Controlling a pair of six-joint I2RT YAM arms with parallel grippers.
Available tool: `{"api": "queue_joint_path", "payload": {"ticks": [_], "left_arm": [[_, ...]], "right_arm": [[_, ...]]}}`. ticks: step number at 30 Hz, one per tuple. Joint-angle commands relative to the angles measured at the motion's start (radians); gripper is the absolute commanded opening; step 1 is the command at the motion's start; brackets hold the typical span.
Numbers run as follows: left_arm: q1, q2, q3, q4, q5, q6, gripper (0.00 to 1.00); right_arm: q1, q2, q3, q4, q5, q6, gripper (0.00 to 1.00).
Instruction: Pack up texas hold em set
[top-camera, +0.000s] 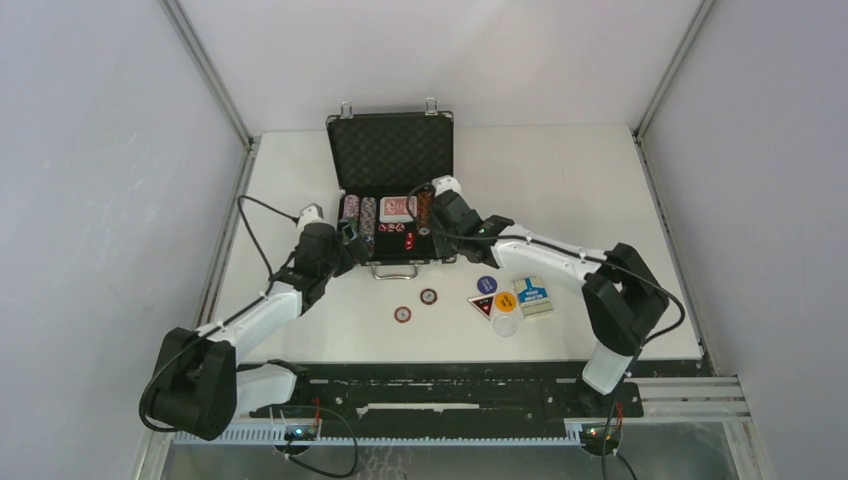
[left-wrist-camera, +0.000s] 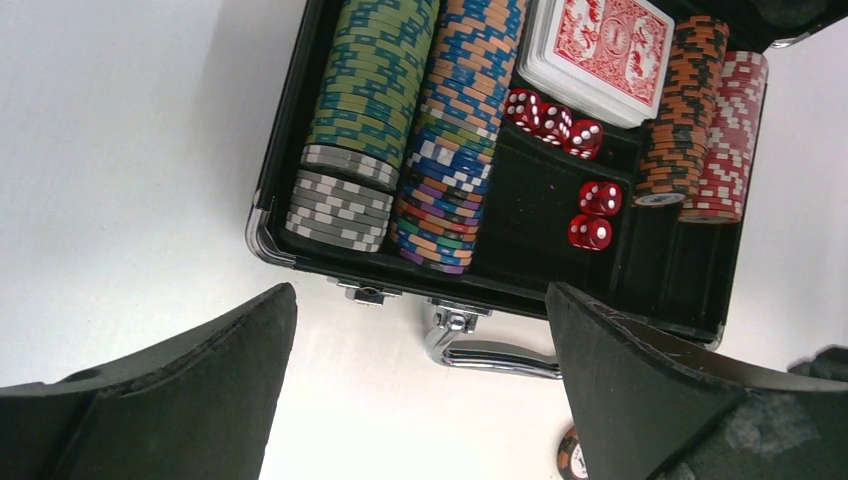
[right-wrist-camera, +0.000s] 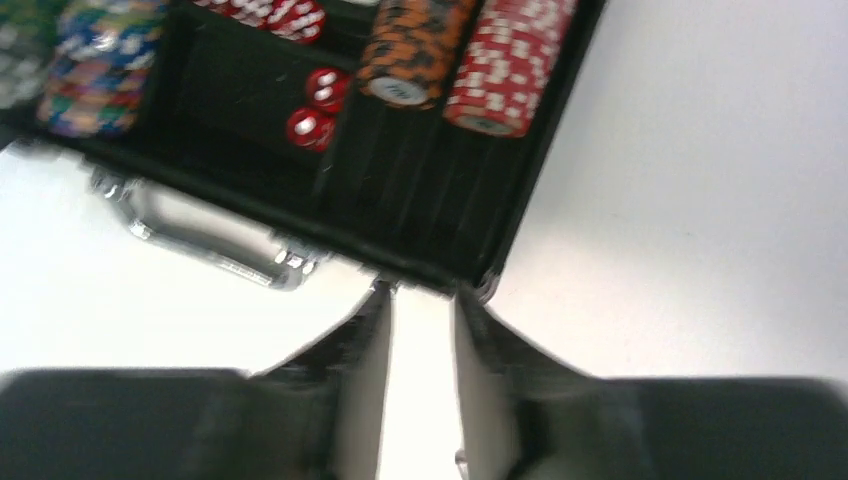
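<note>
The black silver-edged case (top-camera: 390, 150) lies open at the table's far middle, lid upright. Rows of striped poker chips (left-wrist-camera: 370, 90), a red card deck (left-wrist-camera: 600, 45) and red dice (left-wrist-camera: 590, 215) sit inside it. My left gripper (top-camera: 349, 238) hovers at the case's front left, wide open (left-wrist-camera: 420, 300) over bare table near the metal handle (left-wrist-camera: 490, 355). My right gripper (top-camera: 432, 222) is at the case's front right corner, its fingers narrowly apart (right-wrist-camera: 422, 300) with nothing between them. The orange and red chip rows (right-wrist-camera: 480, 60) lie just beyond it.
On the table in front of the case lie two loose chips (top-camera: 402, 314) (top-camera: 428, 296), several coloured dealer buttons (top-camera: 487, 285) and a blue card deck (top-camera: 532, 295). White walls close in both sides. The arm bases stand at the near edge.
</note>
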Motion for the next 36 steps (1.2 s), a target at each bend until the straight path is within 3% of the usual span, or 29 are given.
{"api": "queue_joint_path", "payload": {"ticks": [1, 3, 6, 16, 36], "left_arm": [[0.009, -0.044, -0.004, 0.035, 0.043, -0.018, 0.99], [0.010, -0.060, -0.006, 0.027, 0.057, -0.030, 0.99], [0.009, -0.084, -0.012, 0.021, 0.073, -0.048, 0.98], [0.009, -0.153, -0.045, -0.026, 0.047, -0.038, 0.98], [0.009, -0.138, -0.048, -0.017, 0.058, -0.033, 0.99]], "right_arm": [[0.096, -0.098, -0.022, -0.042, -0.016, -0.018, 0.50], [0.142, -0.091, -0.030, -0.066, -0.020, -0.013, 0.59], [0.200, -0.049, -0.043, -0.061, -0.017, 0.006, 0.63], [0.255, 0.080, -0.046, -0.012, -0.029, 0.055, 0.64], [0.213, 0.114, -0.089, -0.013, -0.024, 0.060, 0.63]]}}
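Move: The two overlapping black-and-orange chips on the table are the target: roughly 10 cm back from the right hand, 4 cm to its left and 9 cm lower. From those chips, the red chip is some 6 cm to the left and 4 cm nearer the base, the case handle about 8 cm left and 5 cm farther out, the blue disc about 14 cm right and 3 cm farther out. The left hand has the black-and-orange chips about 11 cm back, 16 cm to its right and 8 cm below. Over to the loose black-and-orange chips comes the empty right hand: it draws back out over the case's front edge by about 10 cm and some 4 cm left, rising slightly before it sinks steeply to them. Its fingers spread from barely parted to about two-thirds open, tips pitching down and swinging counter-clockwise about 10 degrees, ending astride the chips. The open left hand lifts about 2 cm. ##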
